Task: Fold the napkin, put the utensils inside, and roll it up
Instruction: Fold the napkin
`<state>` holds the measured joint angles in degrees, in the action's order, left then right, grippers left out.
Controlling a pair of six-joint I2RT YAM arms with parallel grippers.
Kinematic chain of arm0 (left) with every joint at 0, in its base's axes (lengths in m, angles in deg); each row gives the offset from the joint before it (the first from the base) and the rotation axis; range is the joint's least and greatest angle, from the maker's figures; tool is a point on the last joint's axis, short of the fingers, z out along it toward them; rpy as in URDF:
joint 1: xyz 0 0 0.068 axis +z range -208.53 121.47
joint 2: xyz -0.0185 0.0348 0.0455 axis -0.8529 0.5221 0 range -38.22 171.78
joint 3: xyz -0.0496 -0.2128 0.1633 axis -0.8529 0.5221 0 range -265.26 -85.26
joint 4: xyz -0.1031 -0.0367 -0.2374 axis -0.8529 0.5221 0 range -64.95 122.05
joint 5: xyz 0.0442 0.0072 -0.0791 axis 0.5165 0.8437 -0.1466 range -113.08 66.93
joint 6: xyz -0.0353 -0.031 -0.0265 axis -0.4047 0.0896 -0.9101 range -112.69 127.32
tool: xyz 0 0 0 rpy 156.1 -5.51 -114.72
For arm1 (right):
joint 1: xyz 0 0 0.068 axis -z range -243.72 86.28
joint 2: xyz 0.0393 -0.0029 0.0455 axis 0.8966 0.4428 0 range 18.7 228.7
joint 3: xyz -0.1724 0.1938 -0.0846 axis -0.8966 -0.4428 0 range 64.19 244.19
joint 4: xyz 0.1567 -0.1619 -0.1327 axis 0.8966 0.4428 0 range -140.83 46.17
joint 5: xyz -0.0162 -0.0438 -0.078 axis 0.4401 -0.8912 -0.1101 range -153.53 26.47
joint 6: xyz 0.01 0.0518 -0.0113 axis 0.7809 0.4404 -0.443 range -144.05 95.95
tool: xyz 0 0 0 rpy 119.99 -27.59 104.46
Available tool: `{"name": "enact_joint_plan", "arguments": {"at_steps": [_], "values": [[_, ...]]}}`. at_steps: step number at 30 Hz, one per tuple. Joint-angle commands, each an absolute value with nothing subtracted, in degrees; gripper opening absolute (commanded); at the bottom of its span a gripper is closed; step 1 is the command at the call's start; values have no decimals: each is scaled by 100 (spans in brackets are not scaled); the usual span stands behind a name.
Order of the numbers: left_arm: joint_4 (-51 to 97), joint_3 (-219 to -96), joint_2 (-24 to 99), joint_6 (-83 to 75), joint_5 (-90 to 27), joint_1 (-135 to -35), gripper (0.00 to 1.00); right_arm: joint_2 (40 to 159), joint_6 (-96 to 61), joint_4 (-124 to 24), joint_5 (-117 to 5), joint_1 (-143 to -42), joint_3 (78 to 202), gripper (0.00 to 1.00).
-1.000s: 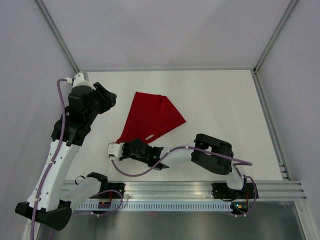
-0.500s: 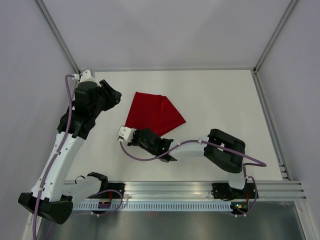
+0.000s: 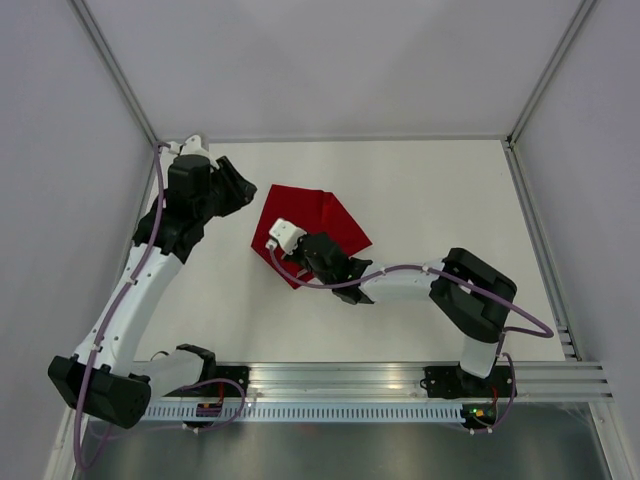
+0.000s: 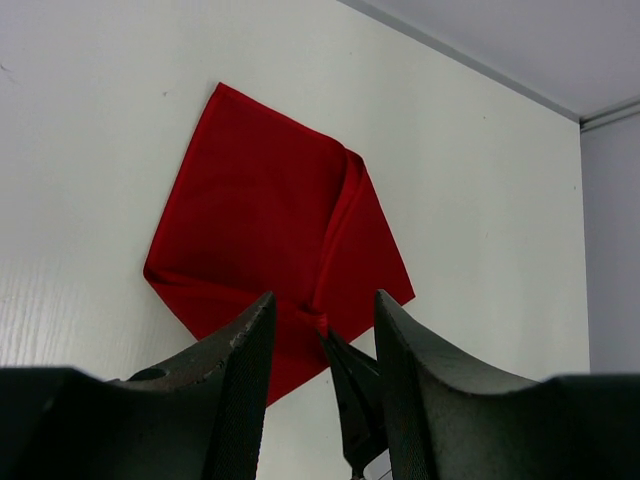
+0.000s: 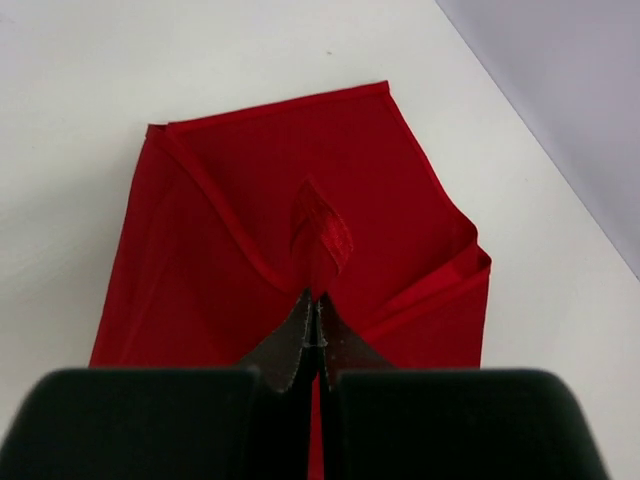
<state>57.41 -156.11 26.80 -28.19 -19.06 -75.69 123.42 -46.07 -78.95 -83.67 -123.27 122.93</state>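
The deep-red napkin [image 3: 335,222] lies partly folded on the white table, also seen in the left wrist view [image 4: 255,210] and the right wrist view [image 5: 390,180]. My right gripper [image 3: 276,240] [image 5: 316,298] is shut on one of its corners, holding that corner lifted over the cloth's near-left part. A small flap of fabric sticks up past the pinched tips. My left gripper [image 3: 243,196] [image 4: 325,297] hovers open just left of the napkin with nothing between its fingers, looking down at the right gripper's pinch. No utensils are in view.
The white table [image 3: 450,200] is bounded by a metal frame at the back and right [image 3: 535,230]. A rail with the arm bases [image 3: 400,378] runs along the near edge. Grey walls close in both sides.
My right gripper has carried the napkin corner from the near left up and over the cloth toward the far side. The left arm has swung farther back and right, closer to the napkin.
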Motion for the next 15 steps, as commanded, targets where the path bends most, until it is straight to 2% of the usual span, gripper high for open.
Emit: {"name": "enact_joint_plan", "arguments": {"at_steps": [1,15], "values": [[5467,-15575,2866,-2565,-2228,-7584,50,12030,-4426,-7851,-8515,-12226,12124,0],[5071,-15259,3350,-2538,-2799,-7584,50,11810,-4189,-7535,-8366,-11619,11921,0]]}}
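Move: The right hand already holds the napkin's near-left corner, lifted some 9 cm above the table; the middle of the folded napkin, where the flap is being taken, lies about 11 cm ahead of it and 2 cm to its right. The folded napkin's left corner is about 7 cm ahead and 12 cm to the left, its right corner 7 cm ahead and 20 cm to the right. From the empty left hand, the napkin's middle lies roughly 8 cm ahead, 10 cm to the right and 26 cm below. With its fingers still shut on the lifted corner, the right hand draws the flap over the napkin about 5 cm to the right and 3 cm forward, sinking only about a centimetre and swinging a little clockwise. Meanwhile the left hand, half open and touching nothing, comes down some 4.5 cm towards the napkin while edging right and slightly forward, its wrist tipping about 5 degrees further down and turning slightly clockwise. ##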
